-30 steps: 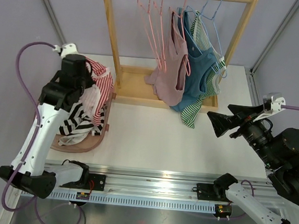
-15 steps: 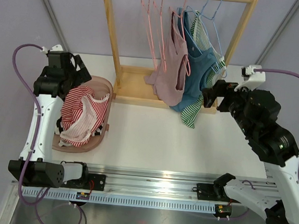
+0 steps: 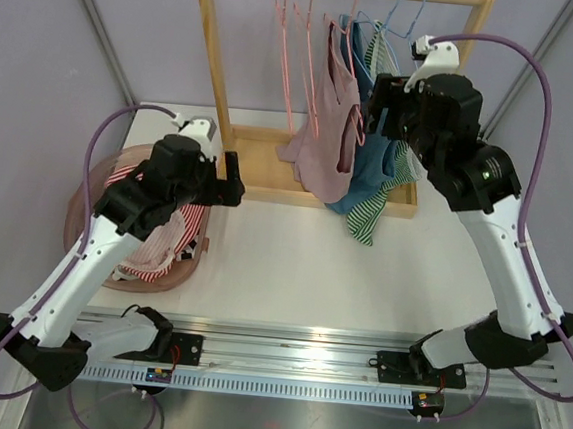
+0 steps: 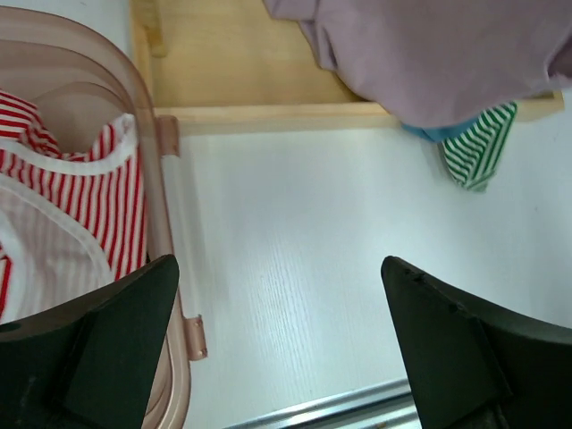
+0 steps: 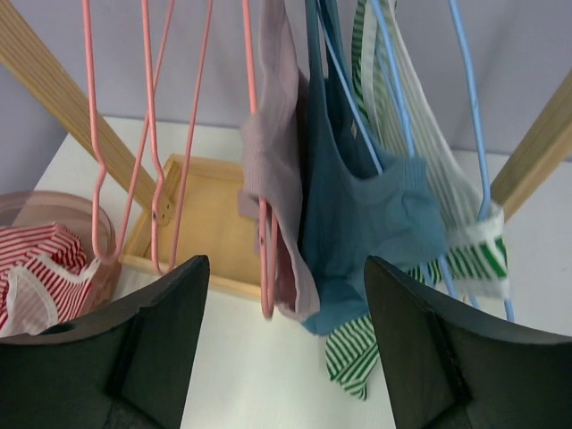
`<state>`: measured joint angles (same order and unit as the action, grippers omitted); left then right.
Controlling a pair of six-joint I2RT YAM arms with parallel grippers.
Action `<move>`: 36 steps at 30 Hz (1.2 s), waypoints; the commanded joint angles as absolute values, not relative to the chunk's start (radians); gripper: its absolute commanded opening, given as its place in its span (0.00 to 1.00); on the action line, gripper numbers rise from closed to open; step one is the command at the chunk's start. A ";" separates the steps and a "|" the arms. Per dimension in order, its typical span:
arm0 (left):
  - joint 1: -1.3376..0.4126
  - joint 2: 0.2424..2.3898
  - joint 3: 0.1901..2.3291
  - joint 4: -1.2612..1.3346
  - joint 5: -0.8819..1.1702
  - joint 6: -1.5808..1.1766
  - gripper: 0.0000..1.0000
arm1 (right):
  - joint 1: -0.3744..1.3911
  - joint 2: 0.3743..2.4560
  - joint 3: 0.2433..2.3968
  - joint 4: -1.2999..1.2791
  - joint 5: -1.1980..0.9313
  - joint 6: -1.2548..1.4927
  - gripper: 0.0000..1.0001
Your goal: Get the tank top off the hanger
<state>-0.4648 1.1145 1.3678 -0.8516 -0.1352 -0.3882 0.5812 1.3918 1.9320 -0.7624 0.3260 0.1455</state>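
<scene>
Three tank tops hang on a wooden rack [image 3: 212, 57]: a mauve one [image 3: 329, 128] on a pink hanger [image 5: 264, 250], a blue one [image 3: 377, 157] behind it, and a green-striped one [image 3: 371, 220] on a blue hanger. My right gripper [image 3: 378, 110] is open and empty, raised just right of the tops. In the right wrist view [image 5: 286, 349] the mauve top [image 5: 273, 170] and blue top [image 5: 357, 206] hang between its fingers, farther off. My left gripper [image 3: 231, 178] is open and empty, low over the table [image 4: 295, 268] beside the rack's base.
A pink basket [image 3: 94, 173] at the left holds red-striped and other tops [image 3: 155, 228]; its rim [image 4: 161, 214] lies beside my left finger. Empty pink hangers [image 5: 152, 134] hang left of the mauve top. The rack's wooden base [image 4: 241, 71] lies ahead of the left gripper.
The left arm swung from over the basket right toward the rack base, leaving the red-striped top in the basket. The right arm rose and moved in to the hanging tops.
</scene>
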 commanded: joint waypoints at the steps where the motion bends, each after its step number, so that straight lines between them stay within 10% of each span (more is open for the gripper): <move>1: -0.560 1.029 1.301 -0.799 -0.134 -0.377 0.99 | 0.555 1.515 2.123 -0.788 0.290 0.078 0.77; 19: -0.718 0.781 0.997 -0.741 -0.209 -0.281 0.99 | 0.500 2.012 2.703 -0.758 0.166 -0.071 0.61; 29: -0.718 0.790 0.966 -0.747 -0.210 -0.268 0.99 | 0.483 2.086 2.724 -0.663 0.152 -0.081 0.28; 32: -0.718 0.784 0.965 -0.744 -0.204 -0.267 0.99 | 0.483 2.074 2.712 -0.643 0.153 -0.072 0.00; 36: -0.718 0.784 0.968 -0.746 -0.201 -0.267 0.99 | 0.483 2.040 2.697 -0.606 0.137 -0.035 0.00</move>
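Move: From the right gripper, the neck of the pink hanger carrying the mauve tank top is about 17 cm ahead, 7 cm left and at roughly the same height. The top's middle is some 15 cm ahead, 8 cm left and 20 cm lower; the blue tank top hangs about 9 cm to the right of it. The nearer empty pink hanger is 17 cm ahead and 16 cm left. From the left gripper, the hanger neck lies roughly 23 cm ahead, 23 cm right and 16 cm up. Reach the right gripper about 17 cm forward and 7 cm left, arching up some 4 cm and back down on the way, to the pink hanger of the mauve tank top. Narrow the fingers as you go, then shut them to pinch the hanger just under its twisted neck. Draw the empty, open left gripper back and down, away from the rack, turning it about 15 degrees clockwise. ##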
